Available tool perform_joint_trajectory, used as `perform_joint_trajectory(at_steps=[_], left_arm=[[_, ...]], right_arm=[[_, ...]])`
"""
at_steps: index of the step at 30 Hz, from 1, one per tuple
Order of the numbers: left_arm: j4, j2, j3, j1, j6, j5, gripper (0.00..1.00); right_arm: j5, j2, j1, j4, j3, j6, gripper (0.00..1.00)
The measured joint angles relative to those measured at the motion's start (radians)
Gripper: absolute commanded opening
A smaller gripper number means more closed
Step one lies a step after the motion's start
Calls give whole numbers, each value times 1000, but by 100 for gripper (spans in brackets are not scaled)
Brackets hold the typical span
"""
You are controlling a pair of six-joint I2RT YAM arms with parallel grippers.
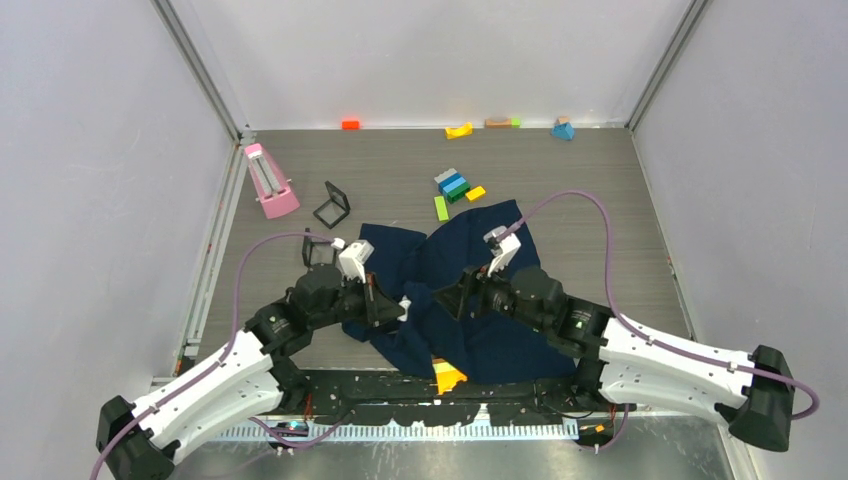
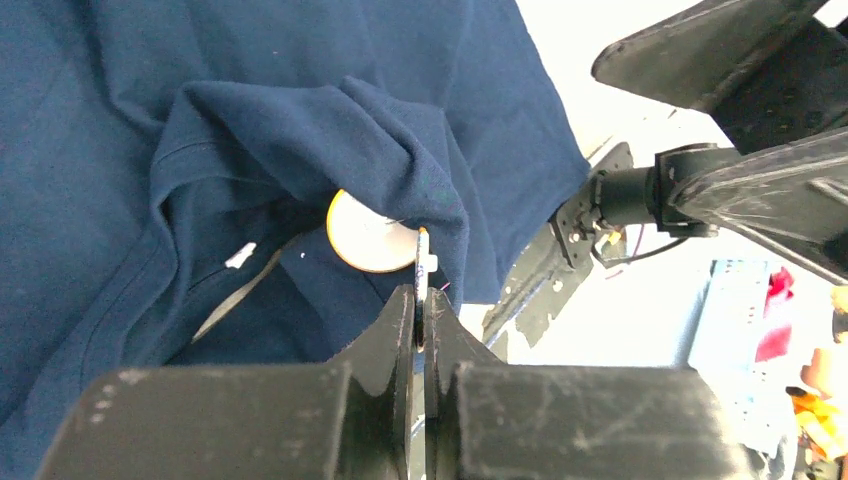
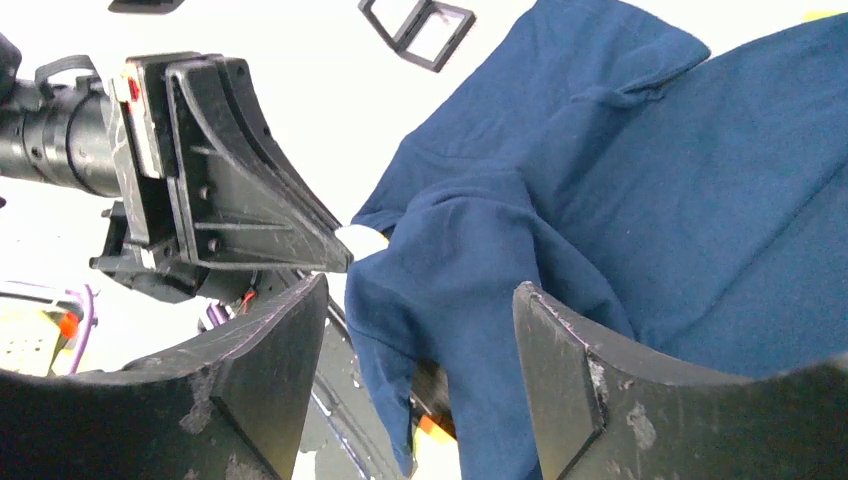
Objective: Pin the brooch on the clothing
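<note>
The dark navy clothing (image 1: 490, 330) lies bunched between both arms, raised into a fold in the middle. My left gripper (image 2: 422, 295) is shut on a thin pale edge of the brooch (image 2: 365, 238). The brooch's yellow-rimmed white round face sits against the clothing (image 2: 300, 130), half under the fold. From above, the left gripper (image 1: 398, 305) shows a pale speck at its tip. My right gripper (image 3: 420, 300) stands open, with a hanging fold of the clothing (image 3: 650, 180) loose between its fingers. In the top view the right gripper (image 1: 448, 293) faces the left one closely.
A pink stand (image 1: 268, 180) and two black frames (image 1: 332, 205) (image 1: 318, 250) are at the back left. Coloured blocks (image 1: 455, 185) lie behind the shirt, with more along the back wall (image 1: 459, 130). A yellow wedge (image 1: 447, 377) sits at the near edge.
</note>
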State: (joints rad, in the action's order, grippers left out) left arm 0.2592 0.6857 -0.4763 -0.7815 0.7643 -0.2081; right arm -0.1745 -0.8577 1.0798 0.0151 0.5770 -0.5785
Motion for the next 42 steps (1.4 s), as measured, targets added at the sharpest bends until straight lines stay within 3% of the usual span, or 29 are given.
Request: perform_joint_trajectory(at_steps=[7, 14, 22, 24, 31, 38, 42], left_arm=[[-41, 11, -12, 55, -13, -119, 0], [-97, 15, -12, 81, 13, -165, 0], [-113, 20, -12, 91, 22, -187, 0], [-113, 20, -12, 94, 22, -190, 0], [-116, 18, -11, 97, 39, -197, 0], [-145, 16, -3, 100, 45, -207, 0], [-154, 12, 4, 102, 46, -212, 0]], right_arm=[[148, 45, -36, 35, -65, -3, 70], [275, -82, -14, 181, -106, -43, 66], [317, -211, 24, 305, -111, -58, 59], [321, -238, 26, 327, -110, -59, 54], [334, -310, 32, 374, -109, -74, 20], [344, -340, 36, 414, -108, -98, 5], [354, -364, 38, 438, -107, -113, 1]])
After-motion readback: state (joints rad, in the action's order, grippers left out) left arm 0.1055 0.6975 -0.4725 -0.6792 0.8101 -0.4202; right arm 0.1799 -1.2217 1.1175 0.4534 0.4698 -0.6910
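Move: Back and to the left of the right hand, some 5 cm back, 7 cm left and 9 cm lower, hangs the navy clothing's fold edge. The brooch, held in the left fingers, is about 2 cm back, 8 cm left and 5 cm lower; yellow-orange blocks lie roughly 16 cm straight back, far below. From the left hand, the fold edge is about 3 cm back, 1 cm right and 4 cm down, with a second brooch some 2 cm ahead, 4 cm below. Swinging back first, then left and down some 7 cm each way, the open right hand comes in under the held brooch, turning about 20 degrees counter-clockwise. Its fingers shut mostly once it has nearly arrived, pinching the hanging fold edge. Meanwhile the left hand, keeping its grip on the brooch, rises about 3.5 cm and tilts its fingertips up slightly. ##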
